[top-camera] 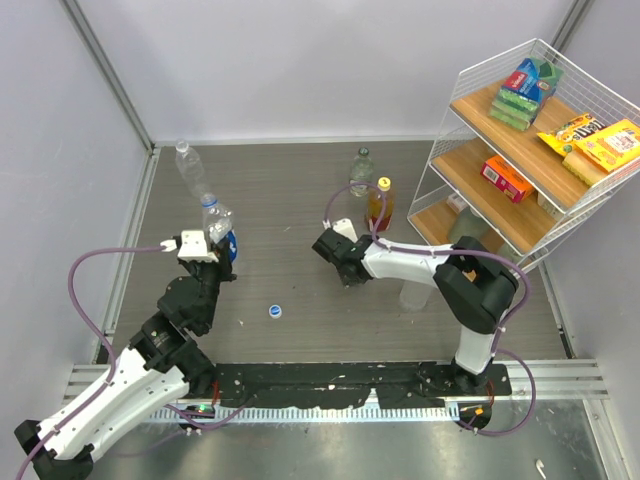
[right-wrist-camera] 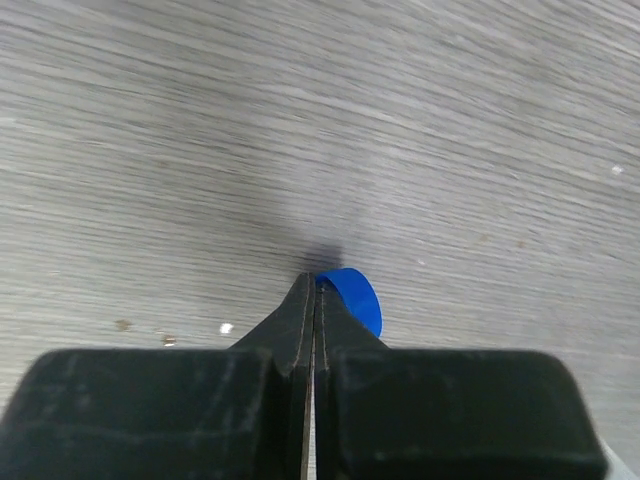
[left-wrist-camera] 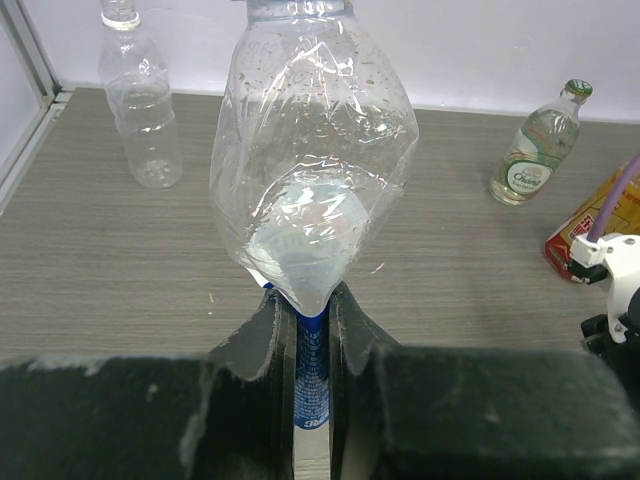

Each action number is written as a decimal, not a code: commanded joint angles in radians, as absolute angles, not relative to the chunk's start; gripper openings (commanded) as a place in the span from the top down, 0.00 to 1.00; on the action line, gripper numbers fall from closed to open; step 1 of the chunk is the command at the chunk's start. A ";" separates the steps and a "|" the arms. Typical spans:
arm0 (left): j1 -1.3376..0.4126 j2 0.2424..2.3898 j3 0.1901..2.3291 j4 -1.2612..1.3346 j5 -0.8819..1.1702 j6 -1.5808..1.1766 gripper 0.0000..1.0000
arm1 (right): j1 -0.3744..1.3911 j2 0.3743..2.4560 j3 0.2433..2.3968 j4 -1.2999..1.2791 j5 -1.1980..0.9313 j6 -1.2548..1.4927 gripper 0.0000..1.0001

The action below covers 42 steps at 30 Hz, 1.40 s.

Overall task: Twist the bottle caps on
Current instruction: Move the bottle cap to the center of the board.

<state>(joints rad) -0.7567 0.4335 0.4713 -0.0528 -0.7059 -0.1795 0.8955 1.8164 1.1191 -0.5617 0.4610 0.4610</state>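
My left gripper [left-wrist-camera: 308, 300] [top-camera: 213, 250] is shut on a crumpled clear bottle [left-wrist-camera: 310, 170] [top-camera: 218, 222], its jaws squeezing the part with the blue label [left-wrist-camera: 312, 370]. The bottle's neck runs off the top of the left wrist view. My right gripper [right-wrist-camera: 314, 280] [top-camera: 328, 243] is down at the table with its jaws closed. A blue bottle cap [right-wrist-camera: 357, 297] sits at its tips with its rim pinched in the seam, half hidden behind the right finger. A white cap with a blue middle [top-camera: 274, 311] lies loose on the table between the arms.
A clear bottle [top-camera: 188, 165] [left-wrist-camera: 140, 100] stands at the back left. A green-capped bottle [top-camera: 361, 170] [left-wrist-camera: 535, 145] and an amber, yellow-capped one [top-camera: 379, 203] [left-wrist-camera: 590, 225] stand mid-back. Another clear bottle [top-camera: 415, 292] is by the right arm. A wire shelf [top-camera: 540, 140] holds snack boxes.
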 commanded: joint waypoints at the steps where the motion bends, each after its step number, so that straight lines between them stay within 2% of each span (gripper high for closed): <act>1: -0.750 0.419 0.485 -0.026 -0.698 -0.190 1.00 | 0.899 1.821 1.083 -0.379 0.186 0.459 0.99; 11: -0.750 0.388 0.485 -0.034 -0.693 -0.202 1.00 | 0.948 1.824 1.134 -0.137 -0.190 0.451 0.99; 15: -0.750 0.380 0.479 -0.029 -0.690 -0.204 1.00 | 0.946 1.778 1.074 0.133 -0.459 0.567 0.99; 17: -0.750 0.379 0.479 -0.028 -0.690 -0.204 1.00 | 0.945 1.781 1.051 0.210 -0.529 0.633 0.99; 20: -0.750 0.383 0.479 -0.029 -0.695 -0.204 1.00 | 0.945 1.793 1.066 0.119 -0.459 0.615 0.99; 22: -0.750 0.387 0.480 -0.031 -0.695 -0.204 1.00 | 0.946 1.789 1.095 -0.038 -0.291 0.542 0.99; 25: -0.750 0.390 0.477 -0.029 -0.692 -0.204 1.00 | 0.946 1.752 1.091 -0.126 -0.103 0.494 0.84; 26: -0.750 0.390 0.479 -0.028 -0.692 -0.204 1.00 | 0.948 1.740 1.079 -0.129 -0.088 0.480 0.82; 29: -0.750 0.394 0.476 -0.025 -0.690 -0.204 1.00 | 0.954 1.759 1.098 -0.179 -0.072 0.433 0.66; 30: -0.750 0.396 0.476 -0.025 -0.689 -0.204 1.00 | 0.959 1.782 1.112 -0.192 -0.063 0.428 0.65; 42: -0.750 0.396 0.474 -0.028 -0.678 -0.207 1.00 | 1.006 1.851 1.197 -0.250 0.048 0.431 0.63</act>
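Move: The right hand already has the blue cap at its shut fingertips, just above the table. The clear spot where the cap is taken lies about 15 cm left and 5 cm back, 1 cm lower; the white cap is roughly 19 cm left and 7 cm back. The water bottle stands some 11 cm right and 4 cm back, the tea bottle 12 cm ahead and 4 cm right. From the left hand the spot is around 12 cm right, 3 cm back and 24 cm below. The right hand, still pinching the blue cap by its rim, sweeps left and somewhat back towards the white cap, low at first, then lifting some 5 cm while the wrist rolls about 50 degrees so that the fingertips swing out to the left. It then turns back, coming about 4 cm right again and sinking close to the table, while the wrist unrolls by nearly half and the fingers part about a third of their range, letting go of the cap. ##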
